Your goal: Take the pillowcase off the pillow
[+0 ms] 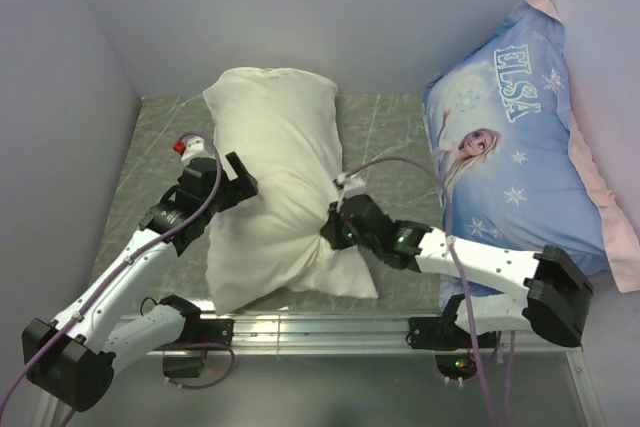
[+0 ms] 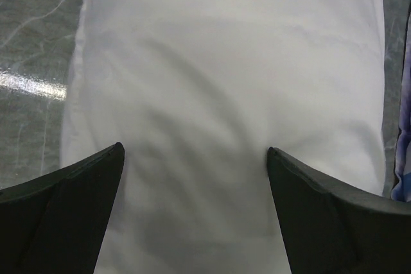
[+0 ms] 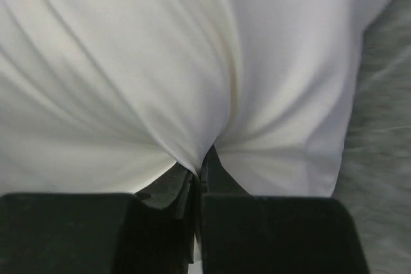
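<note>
The cream pillowcase (image 1: 270,167) lies plump on the table, stretching from the back toward the near edge. The pillow is inside it, and I cannot make out its own surface. My right gripper (image 1: 335,222) is at the case's right side, shut on a pinch of the fabric; in the right wrist view the cloth (image 3: 192,81) puckers into the closed gripper (image 3: 204,158). My left gripper (image 1: 238,179) stands open against the case's left side. In the left wrist view its fingers (image 2: 90,184) spread wide over the pillowcase (image 2: 225,94), gripping nothing.
A blue Elsa-printed pillow (image 1: 520,137) with a pink edge leans at the right wall. Grey walls close in the left and back sides. The green marbled table (image 1: 390,137) shows between the two pillows. A metal rail (image 1: 330,327) runs along the near edge.
</note>
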`<control>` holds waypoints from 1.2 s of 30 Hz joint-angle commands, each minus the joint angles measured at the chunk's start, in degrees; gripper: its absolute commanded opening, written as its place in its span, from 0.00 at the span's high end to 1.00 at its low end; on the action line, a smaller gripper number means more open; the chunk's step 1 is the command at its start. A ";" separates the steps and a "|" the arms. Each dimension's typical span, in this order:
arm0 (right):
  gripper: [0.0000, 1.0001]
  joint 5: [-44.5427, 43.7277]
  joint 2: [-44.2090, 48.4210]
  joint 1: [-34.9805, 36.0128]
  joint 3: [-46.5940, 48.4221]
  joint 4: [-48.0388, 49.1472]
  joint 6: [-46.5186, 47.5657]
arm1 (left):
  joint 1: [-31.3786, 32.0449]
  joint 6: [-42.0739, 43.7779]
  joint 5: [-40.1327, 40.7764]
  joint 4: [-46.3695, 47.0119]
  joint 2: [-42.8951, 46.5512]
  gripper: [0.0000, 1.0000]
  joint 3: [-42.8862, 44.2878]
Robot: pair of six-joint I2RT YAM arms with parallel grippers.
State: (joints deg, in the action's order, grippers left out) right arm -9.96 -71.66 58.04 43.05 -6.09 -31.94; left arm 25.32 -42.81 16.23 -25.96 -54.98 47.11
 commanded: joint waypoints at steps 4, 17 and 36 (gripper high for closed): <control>1.00 -8.33 10.39 -18.73 3.18 -8.41 1.44 | -0.01 -2.46 0.47 7.84 0.23 0.01 -1.58; 0.33 5.09 -8.84 -30.18 28.04 -8.50 6.01 | -1.67 -8.26 15.50 5.48 -12.42 0.01 13.52; 0.11 -4.37 1.79 -21.77 23.22 -14.57 9.09 | -24.00 -4.48 -6.65 18.13 -37.57 0.01 26.80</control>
State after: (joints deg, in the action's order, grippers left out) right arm -12.64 -71.75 31.42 66.13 -21.87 -24.34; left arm 2.81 -48.66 13.06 -11.99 -92.62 70.30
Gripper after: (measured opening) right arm 0.891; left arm 0.994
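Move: The right hand pinches the white pillow's right side; the bare table it drags this towards lies about 16 cm ahead, 17 cm right and 12 cm below. From that hand, the white pillow's middle is some 16 cm ahead and 18 cm left, its near right corner 10 cm back and 13 cm right, and the blue pillow's middle about 28 cm ahead and 57 cm right. For the left hand, the white pillow's far left corner is roughly 32 cm ahead, 13 cm left. Sweeping right and forward by about 15 cm each way while rising and turning clockwise some 30 degrees, the closed right hand drags the white pillow's side, then opens wide and lets go, climbs a little more and eases back. The open left hand reaches about 18 cm forward and 10 cm left towards the far left corner, arching up then down and turning counter-clockwise. ##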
